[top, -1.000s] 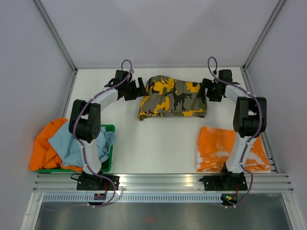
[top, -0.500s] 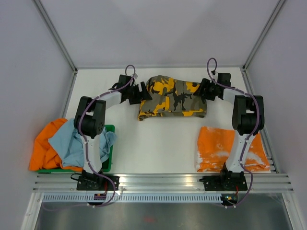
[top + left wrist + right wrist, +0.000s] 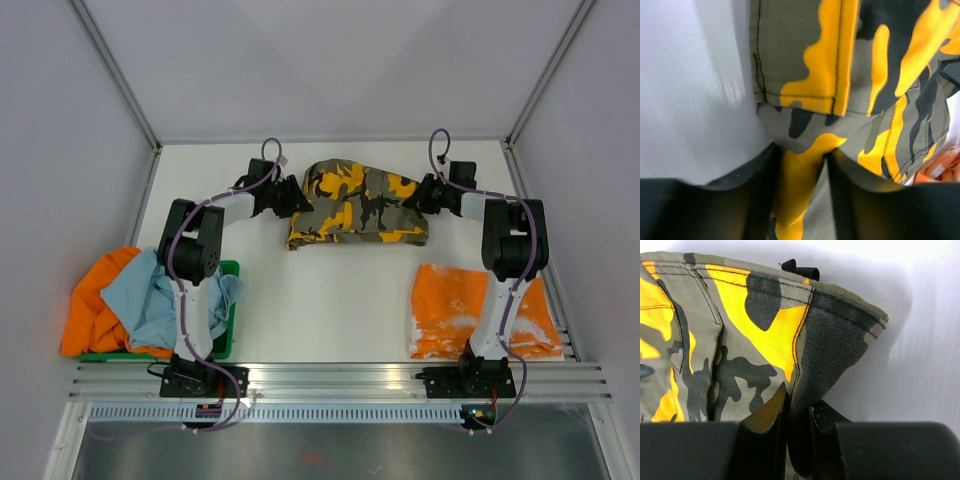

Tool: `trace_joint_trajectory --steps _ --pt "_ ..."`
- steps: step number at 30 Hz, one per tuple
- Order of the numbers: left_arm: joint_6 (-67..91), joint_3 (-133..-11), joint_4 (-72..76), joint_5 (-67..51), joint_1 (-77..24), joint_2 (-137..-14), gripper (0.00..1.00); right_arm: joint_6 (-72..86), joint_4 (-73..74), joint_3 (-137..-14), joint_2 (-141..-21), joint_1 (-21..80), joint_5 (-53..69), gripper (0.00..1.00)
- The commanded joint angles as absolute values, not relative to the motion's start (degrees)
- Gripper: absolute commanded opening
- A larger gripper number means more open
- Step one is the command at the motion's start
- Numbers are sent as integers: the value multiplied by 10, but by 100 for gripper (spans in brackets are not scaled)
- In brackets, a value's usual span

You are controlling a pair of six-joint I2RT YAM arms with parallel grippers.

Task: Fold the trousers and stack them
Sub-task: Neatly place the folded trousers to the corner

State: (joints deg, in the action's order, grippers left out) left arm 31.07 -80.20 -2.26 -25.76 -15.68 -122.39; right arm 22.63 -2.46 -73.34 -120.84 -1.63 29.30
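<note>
The camouflage trousers (image 3: 358,203) lie folded into a short wide bundle at the back middle of the white table (image 3: 330,290). My left gripper (image 3: 292,197) is at the bundle's left end. In the left wrist view a thick fold of yellow and olive cloth (image 3: 880,75) fills the gap between the two black fingers of that gripper (image 3: 801,150). My right gripper (image 3: 424,195) is at the bundle's right end. In the right wrist view the gripper (image 3: 799,395) is pinched tight on the dark hemmed edge of the trousers (image 3: 740,330).
A folded orange garment (image 3: 470,310) lies at the front right beside the right arm's base. At the front left a green tray (image 3: 228,268) holds a light blue cloth (image 3: 150,300) and an orange cloth (image 3: 95,305). Grey walls close in both sides.
Both grippers have moved inward onto the two ends of the trousers, and their jaws have closed from wide open onto the cloth. The bundle itself has barely shifted.
</note>
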Motion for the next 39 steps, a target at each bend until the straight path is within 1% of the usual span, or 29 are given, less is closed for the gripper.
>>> trace_joint_trajectory --steps 1,2,3,4,8,11,13,18,22,26,28,29,31,32,33,34,36,37,39 --pt "328 -807 -22 -295 -159 -1251 44 229 37 -732 -1242 -3 319 11" --pt "330 -809 -17 -302 -159 -1252 35 235 35 -736 -1243 -3 325 1" --pt "335 -813 -13 -308 -159 -1252 14 248 27 -738 -1244 -3 337 0" --pt "338 -816 -14 -317 -159 -1252 3 257 21 -741 -1242 -3 347 0" --pt "361 -816 -4 -358 -158 -1236 2 301 -5 -751 -1217 -3 394 0" --pt "378 -816 11 -371 -157 -1195 2 326 -2 -769 -1170 -3 387 0" --pt "382 -814 11 -376 -156 -1150 2 337 28 -783 -1124 -3 368 0" --pt "419 -789 39 -373 -158 -1057 2 360 42 -777 -1002 -3 324 0" --pt "428 -770 52 -360 -184 -967 2 358 79 -755 -917 -3 280 0" --pt "436 -762 40 -346 -225 -908 2 341 154 -776 -824 -18 239 0" --pt "439 -759 33 -324 -263 -889 2 314 247 -815 -801 -47 204 0" --pt "439 -754 26 -314 -278 -873 2 303 322 -830 -781 -60 168 0" --pt "448 -738 32 -286 -319 -859 2 265 402 -872 -766 -98 122 0" --pt "461 -714 49 -275 -332 -847 2 248 479 -886 -752 -105 86 0" --pt "472 -699 59 -255 -344 -839 2 213 512 -905 -746 -109 -1 0" --pt "483 -680 73 -251 -364 -832 2 201 543 -913 -740 -111 -48 0" --pt "518 -621 130 -221 -387 -809 2 176 596 -915 -714 -112 -112 0" --pt "524 -603 144 -204 -418 -803 2 158 606 -911 -705 -112 -178 0" --pt "533 -573 178 -151 -474 -798 2 143 621 -894 -679 -112 -234 0"
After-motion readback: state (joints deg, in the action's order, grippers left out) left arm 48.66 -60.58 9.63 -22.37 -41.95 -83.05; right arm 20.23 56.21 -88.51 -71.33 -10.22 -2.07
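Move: The folded trousers lie between my hands. Their left edge is already between my left fingers, and their middle is about 16 cm to the right of that hand. My right hand already grips their right edge, with the middle some 15 cm to its left. The orange folded cloth in the near right corner lies about 32 cm back and 15 cm right of my right hand, or roughly 30 cm back and 45 cm right of my left. I shut my left fingers on the left edge of the trousers while my right hand keeps its pinch on the other end. Then both my hands lift together, nearly 30 cm, and swing back and to the right towards the orange cloth, roughly 20 cm back and 14 cm right. My left hand starts to sink again at the end, and my right turns some 30 degrees clockwise. ##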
